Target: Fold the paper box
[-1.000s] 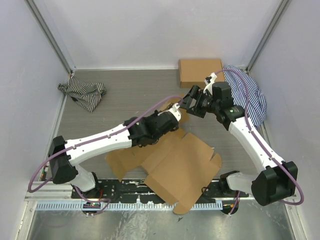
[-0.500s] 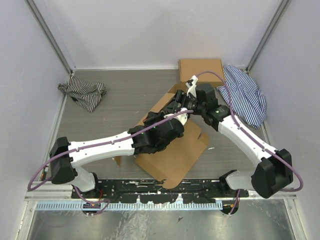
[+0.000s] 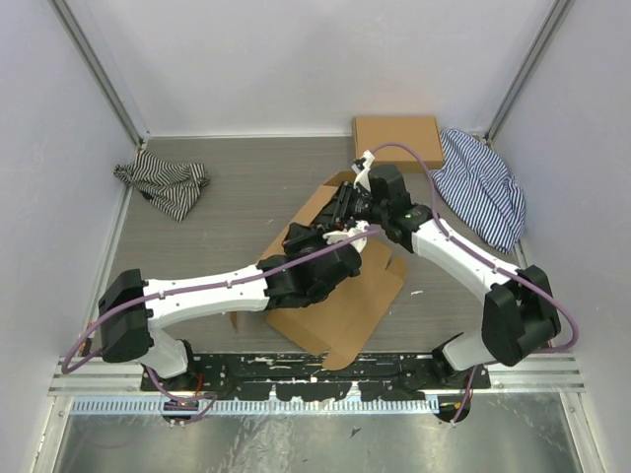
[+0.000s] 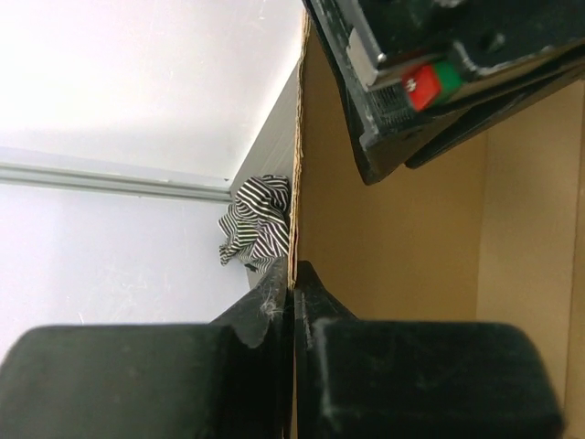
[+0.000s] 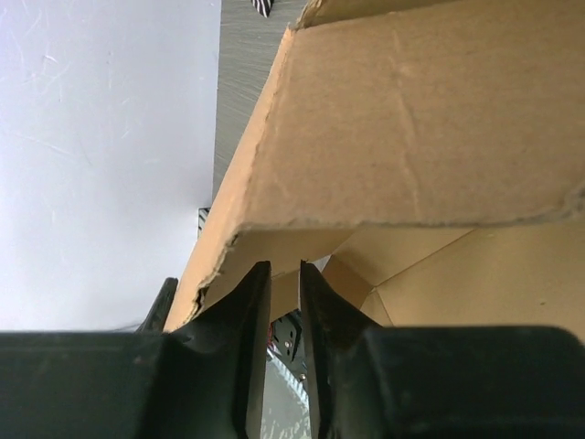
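Observation:
The paper box [image 3: 350, 301] is brown cardboard, folded up in the table's middle with one panel raised. My left gripper [image 3: 304, 236] is shut on that raised panel's edge; in the left wrist view its jaws [image 4: 292, 267] pinch the thin edge of the cardboard [image 4: 402, 247]. My right gripper [image 3: 343, 209] is at the panel's far top edge. In the right wrist view its jaws [image 5: 284, 265] stand a narrow gap apart, tips under a bent flap of the box [image 5: 411, 119], with nothing seen pinched between them.
A smaller ready-made brown box [image 3: 396, 141] lies at the back. A striped cloth [image 3: 163, 182] lies at the back left and shows in the left wrist view [image 4: 256, 224]. Another striped cloth [image 3: 483, 187] lies at the back right. White walls enclose the table.
The box lay flat near the front edge; my left gripper has lifted and folded it up toward the middle. My right gripper has moved left to the raised panel and narrowed.

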{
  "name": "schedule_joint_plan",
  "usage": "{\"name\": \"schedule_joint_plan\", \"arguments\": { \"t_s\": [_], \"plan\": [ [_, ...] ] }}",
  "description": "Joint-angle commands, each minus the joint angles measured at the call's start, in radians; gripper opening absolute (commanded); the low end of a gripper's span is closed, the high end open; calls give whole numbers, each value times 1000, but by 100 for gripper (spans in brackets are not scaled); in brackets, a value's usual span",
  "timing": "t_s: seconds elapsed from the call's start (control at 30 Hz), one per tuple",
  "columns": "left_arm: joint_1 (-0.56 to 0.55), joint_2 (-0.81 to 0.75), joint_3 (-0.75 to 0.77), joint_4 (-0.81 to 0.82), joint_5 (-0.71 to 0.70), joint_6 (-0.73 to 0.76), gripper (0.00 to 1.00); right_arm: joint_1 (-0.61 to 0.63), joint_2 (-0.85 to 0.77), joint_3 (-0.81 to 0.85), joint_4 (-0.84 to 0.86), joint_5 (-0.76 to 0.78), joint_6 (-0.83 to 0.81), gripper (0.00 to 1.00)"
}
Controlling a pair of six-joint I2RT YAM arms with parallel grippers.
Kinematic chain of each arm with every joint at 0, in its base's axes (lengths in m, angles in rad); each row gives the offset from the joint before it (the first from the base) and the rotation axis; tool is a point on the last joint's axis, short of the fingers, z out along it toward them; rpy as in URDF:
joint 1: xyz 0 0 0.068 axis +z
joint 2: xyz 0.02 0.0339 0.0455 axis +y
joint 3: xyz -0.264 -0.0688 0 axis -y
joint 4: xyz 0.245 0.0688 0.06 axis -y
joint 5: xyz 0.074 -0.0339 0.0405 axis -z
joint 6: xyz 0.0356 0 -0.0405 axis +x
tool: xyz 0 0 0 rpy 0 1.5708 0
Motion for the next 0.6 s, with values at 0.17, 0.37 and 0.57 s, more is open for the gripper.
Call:
{"name": "schedule_joint_plan", "arguments": {
  "t_s": [0.17, 0.37, 0.57],
  "plan": [
    [1, -68, 42, -116, 50, -246, 57, 15, 43, 30, 108, 29, 25, 5],
    [10, -196, 40, -185, 181, -446, 64, 21, 68, 23, 151, 41, 40, 1],
    [50, -351, -43, -189, 198, -545, 66, 28, 88, 23, 196, 44, 42, 1]
  ]
}}
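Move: The left hand already pinches the top edge of the raised box panel, right at its fingertips. That panel's end flap stands some 9 cm ahead of this hand and 8 cm to its right, about level. From the right hand, which is half shut and empty, the flap is about 5 cm ahead and 1 cm to the right. The box's floor panel lies roughly 17 cm back from the right hand, 1 cm to its right and 13 cm below. The left fingers spread wide and let go of the raised panel's edge. The hand dips about a centimetre, then lifts away some 4 cm, going back and left and rolling about 30 degrees with its left side dropping. Meanwhile the right hand eases a couple of centimetres forward, down and left and shuts its fingers without visibly catching any cardboard. ##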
